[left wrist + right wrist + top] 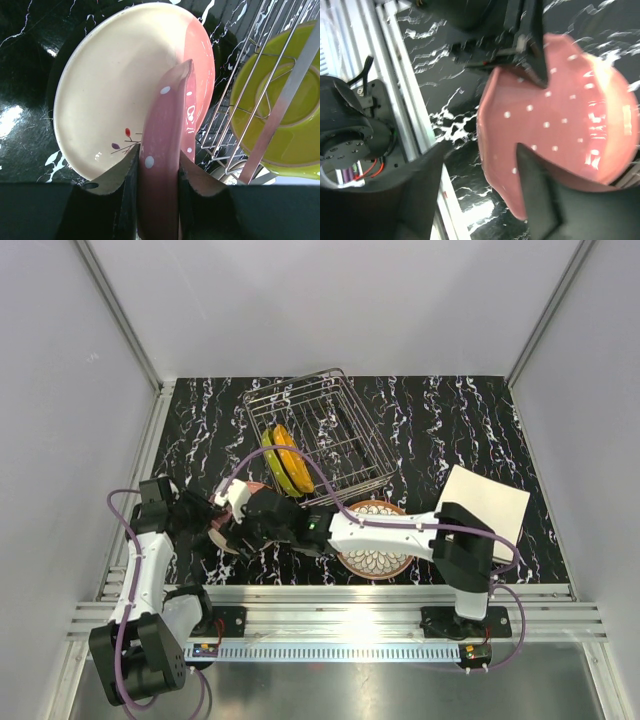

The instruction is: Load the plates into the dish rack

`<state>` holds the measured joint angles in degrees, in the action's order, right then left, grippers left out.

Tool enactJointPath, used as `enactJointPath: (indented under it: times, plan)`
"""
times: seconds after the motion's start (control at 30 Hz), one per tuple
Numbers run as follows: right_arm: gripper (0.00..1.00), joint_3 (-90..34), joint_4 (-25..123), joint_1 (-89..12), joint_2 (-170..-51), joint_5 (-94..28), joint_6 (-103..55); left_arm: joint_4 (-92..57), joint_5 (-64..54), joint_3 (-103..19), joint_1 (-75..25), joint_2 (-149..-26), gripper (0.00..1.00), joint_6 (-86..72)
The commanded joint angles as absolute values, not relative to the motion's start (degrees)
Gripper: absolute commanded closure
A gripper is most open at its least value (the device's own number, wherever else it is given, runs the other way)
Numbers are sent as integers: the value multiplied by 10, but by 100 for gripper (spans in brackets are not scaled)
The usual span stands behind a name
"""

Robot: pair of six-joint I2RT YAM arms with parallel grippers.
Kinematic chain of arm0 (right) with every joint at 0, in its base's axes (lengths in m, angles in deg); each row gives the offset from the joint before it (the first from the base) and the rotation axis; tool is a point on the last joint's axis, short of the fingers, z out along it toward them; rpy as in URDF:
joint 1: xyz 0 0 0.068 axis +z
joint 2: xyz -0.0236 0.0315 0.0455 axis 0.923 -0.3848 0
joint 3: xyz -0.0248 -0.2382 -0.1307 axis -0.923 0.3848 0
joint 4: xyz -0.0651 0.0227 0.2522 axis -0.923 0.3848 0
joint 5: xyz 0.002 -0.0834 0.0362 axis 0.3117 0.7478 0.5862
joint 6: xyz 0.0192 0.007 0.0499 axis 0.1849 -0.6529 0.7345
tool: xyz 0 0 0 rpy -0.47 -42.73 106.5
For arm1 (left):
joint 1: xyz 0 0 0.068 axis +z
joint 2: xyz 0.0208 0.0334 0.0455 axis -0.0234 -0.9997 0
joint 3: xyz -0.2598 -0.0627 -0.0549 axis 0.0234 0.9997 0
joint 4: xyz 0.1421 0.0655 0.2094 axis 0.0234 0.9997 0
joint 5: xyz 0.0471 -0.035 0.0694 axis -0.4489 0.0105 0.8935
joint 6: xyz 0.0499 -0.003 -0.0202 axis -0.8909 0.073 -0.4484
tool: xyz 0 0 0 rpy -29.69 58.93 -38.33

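Note:
My left gripper (157,150) is shut on the rim of a pink plate (167,125) with white dots, held on edge. A cream plate (105,95) with a small twig drawing lies behind it. In the right wrist view the same pink plate (560,115) sits between the spread fingers of my right gripper (480,147), which is open around its edge. From above, both grippers meet at the table's front left: left gripper (218,523), right gripper (252,525). The dish rack (335,420) holds a lime-green plate (271,455) and an orange plate (289,462) upright.
A brown-rimmed petal-patterned plate (375,545) lies flat under the right arm. A white squarish plate (488,502) rests at the front right. The rack's wires (235,90) and the lime-green plate (295,120) stand close to the right of the pink plate. The aluminium rail (395,75) borders the near table edge.

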<state>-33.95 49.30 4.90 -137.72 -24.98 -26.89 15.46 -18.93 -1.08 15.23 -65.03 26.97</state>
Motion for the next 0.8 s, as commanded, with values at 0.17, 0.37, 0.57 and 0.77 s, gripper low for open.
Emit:
enactJointPath:
  times: [0.17, 0.37, 0.57, 0.77]
  plan:
    - [16, -335, 481, 80, -1306, -136, -329, 135, -216, -45, 153, -646, 97, 277]
    - [15, -384, 539, 113, -1377, -31, -389, 144, -231, -55, 154, -645, 98, 278]
    - [14, -383, 516, 120, -1420, -8, -395, 162, -235, -71, 153, -640, 98, 273]
    - [21, -415, 518, 120, -1476, 37, -424, 167, -269, -69, 154, -636, 98, 281]
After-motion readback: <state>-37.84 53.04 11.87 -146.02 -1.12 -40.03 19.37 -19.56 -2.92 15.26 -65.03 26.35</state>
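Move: The pink polka-dot plate, standing tilted in the left hand's grip, has its middle about 8 cm ahead, 3 cm left and 6 cm below the right hand, which has already opened off it. A cream plate lies under it, some 9 cm ahead of the right hand, in line with it and 14 cm down; the green plate in the dish rack is roughly 19 cm ahead, 10 cm right and 9 cm down. From the left hand the pink plate's middle is some 3 cm ahead, 3 cm right and level. The right hand, fingers pointing left and already parted, spreads them wider as it rises about 5 cm clear, then turns back and drops some 10 cm towards the near edge of the pink plate, its fingertips tipping further down and the wrist rolling, around 25 degrees in all. It ends with that edge between its still-open fingers, no pinch yet, while the left hand keeps its pinch on the plate and barely shifts. ##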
